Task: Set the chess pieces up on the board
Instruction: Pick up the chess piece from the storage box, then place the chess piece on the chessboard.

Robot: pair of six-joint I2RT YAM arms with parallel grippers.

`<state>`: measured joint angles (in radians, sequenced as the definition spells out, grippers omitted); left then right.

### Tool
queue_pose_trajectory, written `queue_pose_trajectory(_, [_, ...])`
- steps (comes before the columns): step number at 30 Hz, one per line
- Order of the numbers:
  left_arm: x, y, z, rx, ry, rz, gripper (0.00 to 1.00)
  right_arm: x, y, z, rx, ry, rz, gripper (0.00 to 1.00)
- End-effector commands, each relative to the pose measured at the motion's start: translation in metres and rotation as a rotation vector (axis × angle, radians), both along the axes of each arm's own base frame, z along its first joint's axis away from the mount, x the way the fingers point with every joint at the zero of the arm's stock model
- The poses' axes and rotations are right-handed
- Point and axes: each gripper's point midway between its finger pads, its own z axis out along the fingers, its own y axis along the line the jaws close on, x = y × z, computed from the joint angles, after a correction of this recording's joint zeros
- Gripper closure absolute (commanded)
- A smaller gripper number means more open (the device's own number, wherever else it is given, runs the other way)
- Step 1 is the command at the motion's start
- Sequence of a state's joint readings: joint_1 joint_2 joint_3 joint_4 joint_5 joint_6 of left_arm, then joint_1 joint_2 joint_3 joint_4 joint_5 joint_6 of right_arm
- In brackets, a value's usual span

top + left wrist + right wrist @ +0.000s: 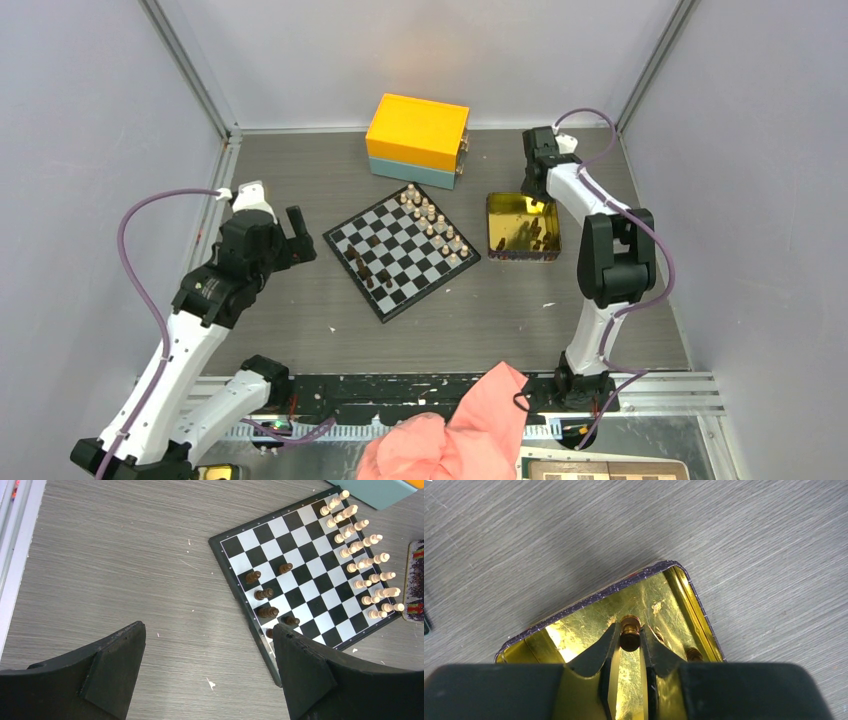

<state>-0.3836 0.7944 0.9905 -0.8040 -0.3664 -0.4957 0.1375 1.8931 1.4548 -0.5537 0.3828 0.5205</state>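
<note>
The black-and-white board [400,250] lies turned like a diamond mid-table. Light tan chess pieces [432,217] fill two rows along its far right edge [364,555]. Several dark brown pieces [367,268] stand near its left edge [263,594]. My right gripper [629,632] reaches down into the gold tin [522,228] and is shut on a dark brown chess piece [629,636]; another dark piece [693,653] lies beside it in the tin [589,615]. My left gripper [210,635] hangs open over bare table, left of the board [300,555], holding nothing.
A yellow-and-teal box [417,140] stands just behind the board. A pink cloth [450,435] lies at the near edge between the arm bases. The table's left rail [12,555] runs beside my left gripper.
</note>
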Motion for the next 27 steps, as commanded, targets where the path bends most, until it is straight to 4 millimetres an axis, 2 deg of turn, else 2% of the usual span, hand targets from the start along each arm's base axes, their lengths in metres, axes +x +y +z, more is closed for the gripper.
queue_pose_trajectory(1, [0.003,0.001,0.012,-0.03,-0.055,0.017,0.03,0.006,0.001,0.032,-0.008,-0.079,0.009,0.99])
queue_pose_trajectory(6, [0.0,0.003,0.013,-0.026,-0.059,0.019,0.03,0.006,0.012,0.038,0.008,-0.088,0.046,0.99])
queue_pose_trajectory(9, [0.0,0.003,0.014,-0.02,-0.057,0.019,0.03,0.006,0.034,0.051,-0.004,-0.095,0.117,0.99])
queue_pose_trajectory(11, [0.0,0.004,0.013,-0.017,-0.056,0.02,0.03,0.007,0.057,0.062,-0.011,-0.102,0.186,0.99])
queue_pose_trajectory(18, [-0.006,0.008,0.011,-0.008,-0.048,0.025,0.03,0.001,0.161,0.098,0.006,-0.128,0.431,0.99])
queue_pose_trajectory(22, [-0.013,0.011,0.01,-0.003,-0.046,0.024,0.02,-0.008,0.22,0.11,0.024,-0.136,0.561,0.99])
queue_pose_trajectory(27, [-0.022,0.013,0.006,-0.005,-0.033,0.017,0.02,-0.024,0.276,0.112,0.039,-0.118,0.686,0.99])
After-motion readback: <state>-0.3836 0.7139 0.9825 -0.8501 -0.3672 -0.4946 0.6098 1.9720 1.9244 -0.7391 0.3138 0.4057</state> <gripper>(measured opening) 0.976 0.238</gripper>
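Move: The brown chess piece is already pinched in the right fingers. The chessboard it is bound for has its middle about 34 cm to that hand's left, 11 cm nearer the base and 6 cm lower. The row of white pieces stands some 26 cm left and 4 cm back; the gold storage box is centred about 3 cm left and 5 cm back, 6 cm below. From the left hand, the board's middle lies roughly 10 cm ahead, 23 cm right and 21 cm below. The brown piece, already clear of the storage box floor, stays pinched as the right hand hangs almost still, then swings fast to the left, about 25 cm, away from the box and towards the board. It climbs some 11 cm along the way while the hand turns counter-clockwise, ending high over the white-piece side. ##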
